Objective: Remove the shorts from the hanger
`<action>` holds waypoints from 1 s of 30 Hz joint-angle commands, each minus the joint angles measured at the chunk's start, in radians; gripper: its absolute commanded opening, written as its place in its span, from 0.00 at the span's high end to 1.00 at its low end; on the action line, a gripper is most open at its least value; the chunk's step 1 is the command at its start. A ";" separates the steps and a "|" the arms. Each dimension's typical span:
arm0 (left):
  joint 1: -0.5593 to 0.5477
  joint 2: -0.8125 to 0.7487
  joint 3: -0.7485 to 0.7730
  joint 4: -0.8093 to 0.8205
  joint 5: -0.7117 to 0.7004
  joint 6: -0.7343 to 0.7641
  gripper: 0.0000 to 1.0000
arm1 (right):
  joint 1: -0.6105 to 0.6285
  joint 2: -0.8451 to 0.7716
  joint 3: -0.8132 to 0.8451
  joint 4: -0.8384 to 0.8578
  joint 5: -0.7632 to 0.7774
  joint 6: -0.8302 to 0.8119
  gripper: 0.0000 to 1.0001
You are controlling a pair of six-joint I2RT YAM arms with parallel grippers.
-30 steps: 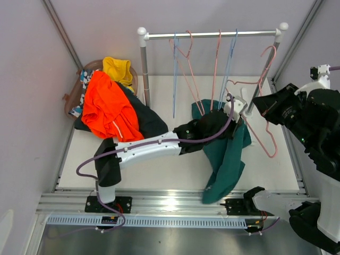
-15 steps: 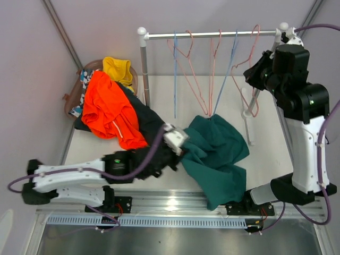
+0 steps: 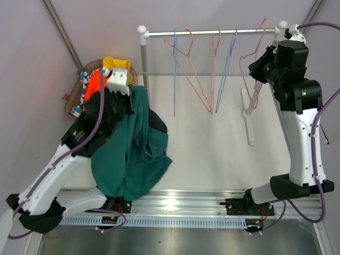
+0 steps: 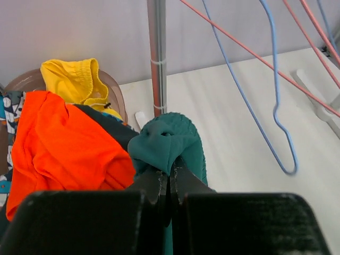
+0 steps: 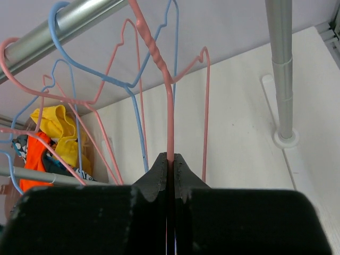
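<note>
The teal green shorts hang bunched from my left gripper, which is shut on a fold of them over the clothes pile at the left. My left gripper has its fingers pressed together on the cloth. In that pile lie the orange-red shorts, yellow shorts, dark shorts and patterned shorts. My right gripper is shut on the wire of a bare pink hanger, up at the right end of the rail.
A brown basket holds part of the pile at the back left. Two blue hangers and two pink hangers hang bare from the rail. The rack's left post stands beside the pile; its right foot lies on the table.
My left arm swung the teal shorts from the table's middle to the left, over the pile by the basket. My right gripper stayed by the rail with the pink hanger.
</note>
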 commanded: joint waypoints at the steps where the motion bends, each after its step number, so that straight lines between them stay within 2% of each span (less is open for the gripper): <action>1: 0.118 0.079 0.229 0.049 0.129 0.074 1.00 | -0.020 -0.008 -0.034 0.077 -0.042 -0.015 1.00; 3: 0.204 0.165 0.322 0.029 0.151 0.078 1.00 | -0.029 0.004 -0.050 0.085 -0.056 -0.020 1.00; 4: 0.233 0.195 0.464 0.016 0.163 0.081 1.00 | -0.032 0.007 -0.054 0.089 -0.063 -0.023 1.00; 6: 0.299 0.313 0.583 -0.013 0.165 0.087 1.00 | -0.038 0.013 -0.071 0.100 -0.075 -0.023 1.00; 7: 0.317 0.361 0.793 -0.036 0.162 0.104 1.00 | -0.037 0.016 -0.077 0.105 -0.079 -0.023 1.00; 8: 0.340 0.414 0.871 -0.092 0.134 0.119 1.00 | -0.037 0.016 -0.084 0.109 -0.086 -0.022 1.00; 9: 0.348 0.521 1.028 -0.120 0.108 0.136 1.00 | -0.038 0.016 -0.100 0.118 -0.092 -0.022 1.00; 11: 0.391 0.588 1.150 -0.102 0.024 0.185 1.00 | -0.038 0.009 -0.123 0.135 -0.109 -0.017 1.00; 16: 0.480 0.703 1.151 0.096 -0.183 0.376 1.00 | -0.038 -0.011 -0.198 0.149 -0.122 -0.023 1.00; 18: 0.509 0.737 1.125 0.108 -0.228 0.362 1.00 | -0.040 -0.028 -0.225 0.169 -0.122 -0.025 1.00; 21: 0.566 0.804 1.099 0.015 -0.257 0.272 0.96 | -0.038 -0.031 -0.251 0.174 -0.125 -0.026 1.00; 24: 0.591 0.858 1.077 -0.098 -0.184 0.163 0.83 | -0.040 -0.043 -0.284 0.189 -0.123 -0.025 1.00; 25: 0.592 0.867 1.067 -0.106 -0.165 0.150 0.73 | -0.038 -0.047 -0.294 0.193 -0.125 -0.023 1.00; 29: 0.603 0.938 1.040 -0.131 -0.144 0.110 0.55 | -0.038 -0.062 -0.337 0.210 -0.138 -0.008 1.00; 30: 0.612 0.958 1.040 -0.155 -0.130 0.092 0.45 | -0.038 -0.068 -0.343 0.212 -0.138 -0.006 1.00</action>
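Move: The basket with its heap of shorts lies about 25 cm ahead of my left hand, 18 cm to its left and some 35 cm below; the orange shorts on its near side are about 17 cm ahead and 12 cm left, the rack's left post about 18 cm ahead and 5 cm right. For my right hand, the rail's right end is some 4 cm ahead and 8 cm above, the right post about 7 cm ahead and 5 cm right. My left hand, still pinching the green shorts, swings them forward and left towards the basket in a tall arc, up about 23 cm and back down some 20, fingers turning about 45 degrees counter-clockwise; on the way down I open them about halfway to let go. My right hand keeps its grip on the pink hanger and eases it down 5 cm and slightly forward, hook to the rail. ##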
